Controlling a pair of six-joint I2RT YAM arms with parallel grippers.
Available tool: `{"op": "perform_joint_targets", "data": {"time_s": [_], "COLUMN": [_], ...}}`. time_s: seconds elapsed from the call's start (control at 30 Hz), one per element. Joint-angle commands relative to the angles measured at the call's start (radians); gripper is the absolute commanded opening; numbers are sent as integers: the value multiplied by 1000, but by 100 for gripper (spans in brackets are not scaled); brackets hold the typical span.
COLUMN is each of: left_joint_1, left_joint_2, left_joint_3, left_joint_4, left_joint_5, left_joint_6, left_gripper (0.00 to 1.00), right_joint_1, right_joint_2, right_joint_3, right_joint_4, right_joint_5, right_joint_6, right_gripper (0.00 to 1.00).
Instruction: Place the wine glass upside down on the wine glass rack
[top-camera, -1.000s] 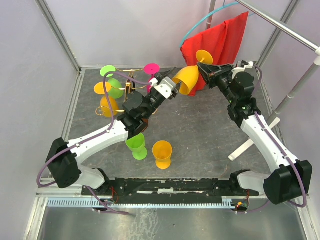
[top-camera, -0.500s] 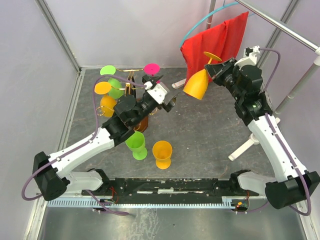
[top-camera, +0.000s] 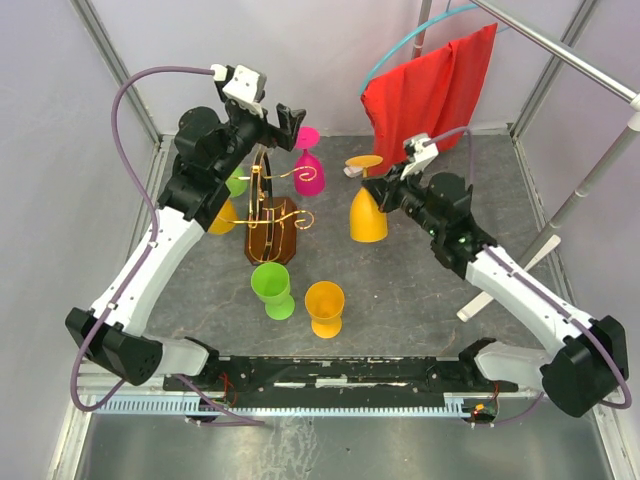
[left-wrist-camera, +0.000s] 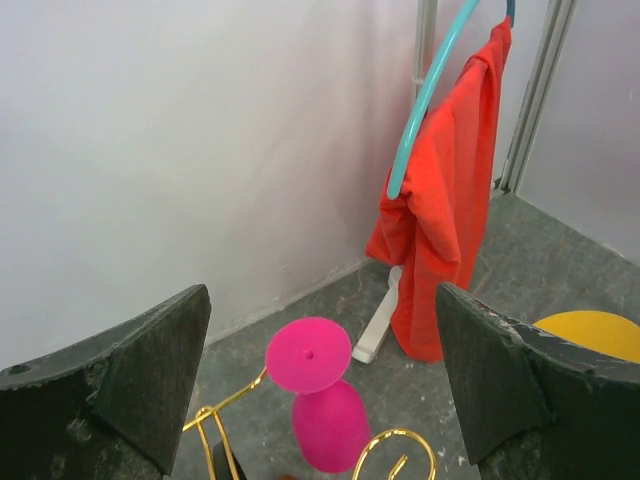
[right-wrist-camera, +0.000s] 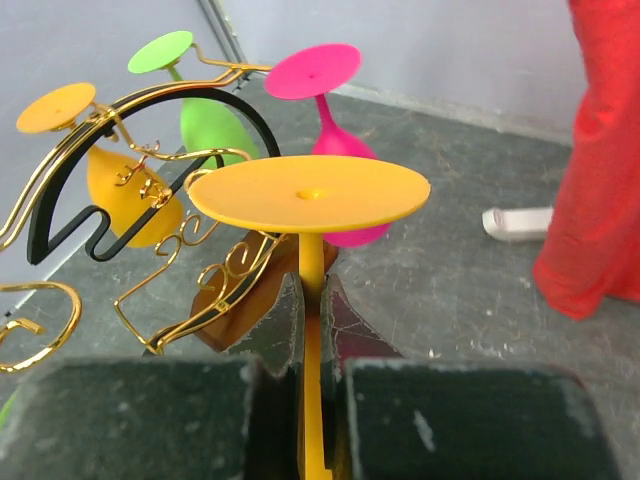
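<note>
A yellow wine glass (top-camera: 368, 212) hangs upside down, foot up, in my right gripper (top-camera: 388, 186), just right of the wine glass rack (top-camera: 271, 232). In the right wrist view the gripper (right-wrist-camera: 312, 292) is shut on the thin yellow stem under the flat foot (right-wrist-camera: 310, 190), with the rack's gold wire arms (right-wrist-camera: 150, 160) to its left. A pink glass (top-camera: 307, 172), a green one (top-camera: 236, 181) and a yellow one (top-camera: 222, 216) hang upside down on the rack. My left gripper (top-camera: 277, 118) is open and empty, high behind the rack, looking down on the pink glass (left-wrist-camera: 310, 355).
A green glass (top-camera: 272, 290) and an orange glass (top-camera: 325, 307) stand upright on the grey table in front of the rack. A red cloth (top-camera: 432, 85) hangs from a teal hanger at the back right. White stand legs (top-camera: 500, 285) lie to the right.
My left gripper opened wide, left the yellow glass's bowl and swung up and back to behind the rack. The right arm turned the glass foot-up and carried it left and down towards the rack.
</note>
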Motion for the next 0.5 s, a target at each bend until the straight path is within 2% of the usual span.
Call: {"op": "perform_joint_targets", "data": {"time_s": [0.0,0.47], "left_joint_1": [30,62], "left_joint_2": [-13,-40], "left_joint_3": [2,-47], "left_joint_4": [-22,-12], "left_joint_5": [68,57], "left_joint_6": [-73,-79], "left_gripper": [99,99], "right_joint_1": [44,158], "right_joint_2": [16,256], "right_joint_3": [-79,-115], "right_joint_4": [369,700], "right_joint_5": [-18,-130], "right_joint_6": [-133,-252], "right_gripper": [1,1]}}
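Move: The right hand already holds the orange wine glass upside down by its stem. The rack's free middle-right hook lies about 13 cm to the left of this hand and 6 cm ahead, near its height. The hanging pink glass is some 12 cm left and 16 cm ahead, a little lower; the empty front-right hook is about 14 cm left, 4 cm back and slightly lower. From the left hand, the middle-right hook is some 15 cm below, 5 cm right and 1 cm ahead. Keeping its pinch on the stem just under the foot of the glass, the right hand carries the orange glass left about 8 cm towards the rack's middle-right hook while sinking some 3 cm, its fingers tipping upward about 15 degrees and swinging slightly counter-clockwise. Above the rack the empty left hand, fingers still wide open, sinks about 3 cm and tips slightly downward. ##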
